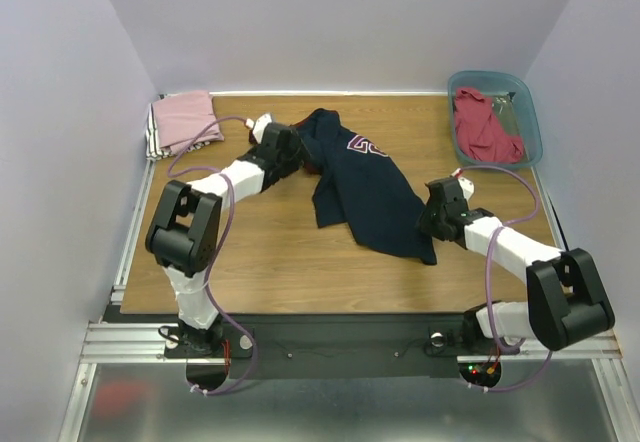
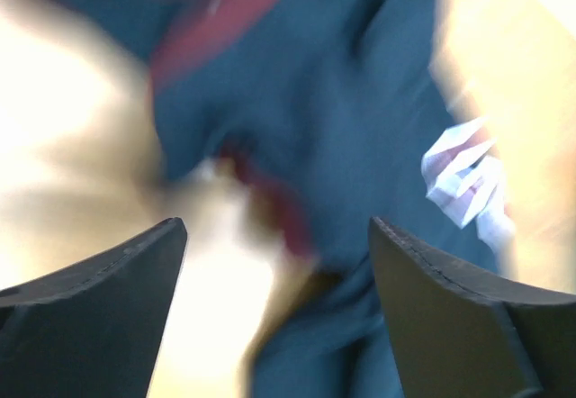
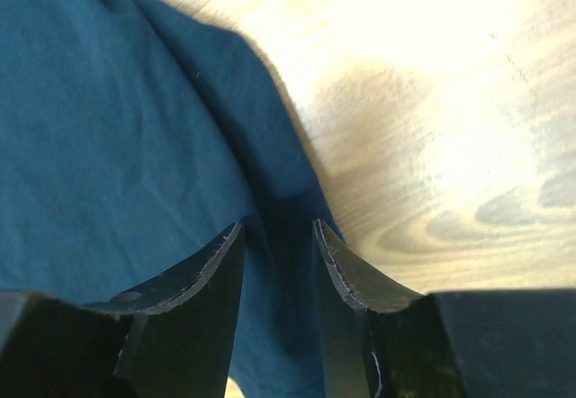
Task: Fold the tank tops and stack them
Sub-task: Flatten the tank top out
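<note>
The navy jersey tank top lies rumpled on the wooden table, its maroon-trimmed white number facing up. My left gripper is at the jersey's back left corner. In the blurred left wrist view its jaws stand wide open over the navy cloth, near the jersey's white number. My right gripper is at the jersey's near right edge. Its fingers stand partly apart, and the hem of the jersey lies in the gap. A folded pink tank top lies at the back left.
A teal plastic bin at the back right holds a crumpled red tank top. Striped cloth shows under the pink top. Purple walls close in the table on three sides.
</note>
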`<state>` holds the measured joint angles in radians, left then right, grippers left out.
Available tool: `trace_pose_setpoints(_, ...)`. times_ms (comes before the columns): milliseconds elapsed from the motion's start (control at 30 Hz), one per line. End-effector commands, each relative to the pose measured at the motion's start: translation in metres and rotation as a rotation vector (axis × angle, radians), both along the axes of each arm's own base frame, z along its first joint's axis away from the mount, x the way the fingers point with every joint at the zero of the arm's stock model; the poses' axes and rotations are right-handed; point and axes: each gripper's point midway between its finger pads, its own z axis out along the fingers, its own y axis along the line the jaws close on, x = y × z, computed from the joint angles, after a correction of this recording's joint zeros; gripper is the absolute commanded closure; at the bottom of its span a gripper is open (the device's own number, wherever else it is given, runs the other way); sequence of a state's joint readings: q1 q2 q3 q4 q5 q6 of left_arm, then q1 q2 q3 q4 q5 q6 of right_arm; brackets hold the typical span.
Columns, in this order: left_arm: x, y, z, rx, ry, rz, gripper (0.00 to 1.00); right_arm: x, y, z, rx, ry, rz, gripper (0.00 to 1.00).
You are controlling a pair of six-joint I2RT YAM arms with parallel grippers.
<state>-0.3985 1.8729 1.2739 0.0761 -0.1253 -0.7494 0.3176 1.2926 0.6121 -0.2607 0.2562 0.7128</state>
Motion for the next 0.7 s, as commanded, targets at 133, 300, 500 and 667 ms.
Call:
trace_pose_setpoints(133,-0.104,-0.002,-0.011,-0.038,0.033,-0.041,0.19,0.040,0.003,0.028,0.006,-0.119,-0.004,0.58)
trace_pose_setpoints(300,-0.143,-0.019,-0.049,-0.071,0.120,-0.120,0.37,0.043,0.004,0.033,0.009,-0.132,-0.002,0.58)
trace_pose_setpoints(500,-0.150,-0.038,-0.061,-0.082,0.148,-0.169,0.43,0.039,0.002,0.037,0.014,-0.147,-0.004,0.58)
trace_pose_setpoints(667,-0.162,-0.045,-0.067,-0.069,0.164,-0.181,0.42,0.038,0.003,0.042,0.024,-0.162,0.002,0.58)
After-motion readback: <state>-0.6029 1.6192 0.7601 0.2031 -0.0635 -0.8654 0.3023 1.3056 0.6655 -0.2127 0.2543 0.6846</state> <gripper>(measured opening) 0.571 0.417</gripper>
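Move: The tank top's loose flap corner lies about 16 cm back from the left hand, 5 cm to its right and 11 cm below. The number print is some 4 cm ahead and 17 cm right, the red-trimmed strap about 5 cm ahead and 7 cm left. From the right hand that flap corner is about 26 cm left and level fore-and-aft; the near hem corner lies 9 cm back, 3 cm right, both 3 cm below. Left hand draws back about 15 cm, sinking 7 to the flap corner, fingers half-closing; right eases forward and up. ##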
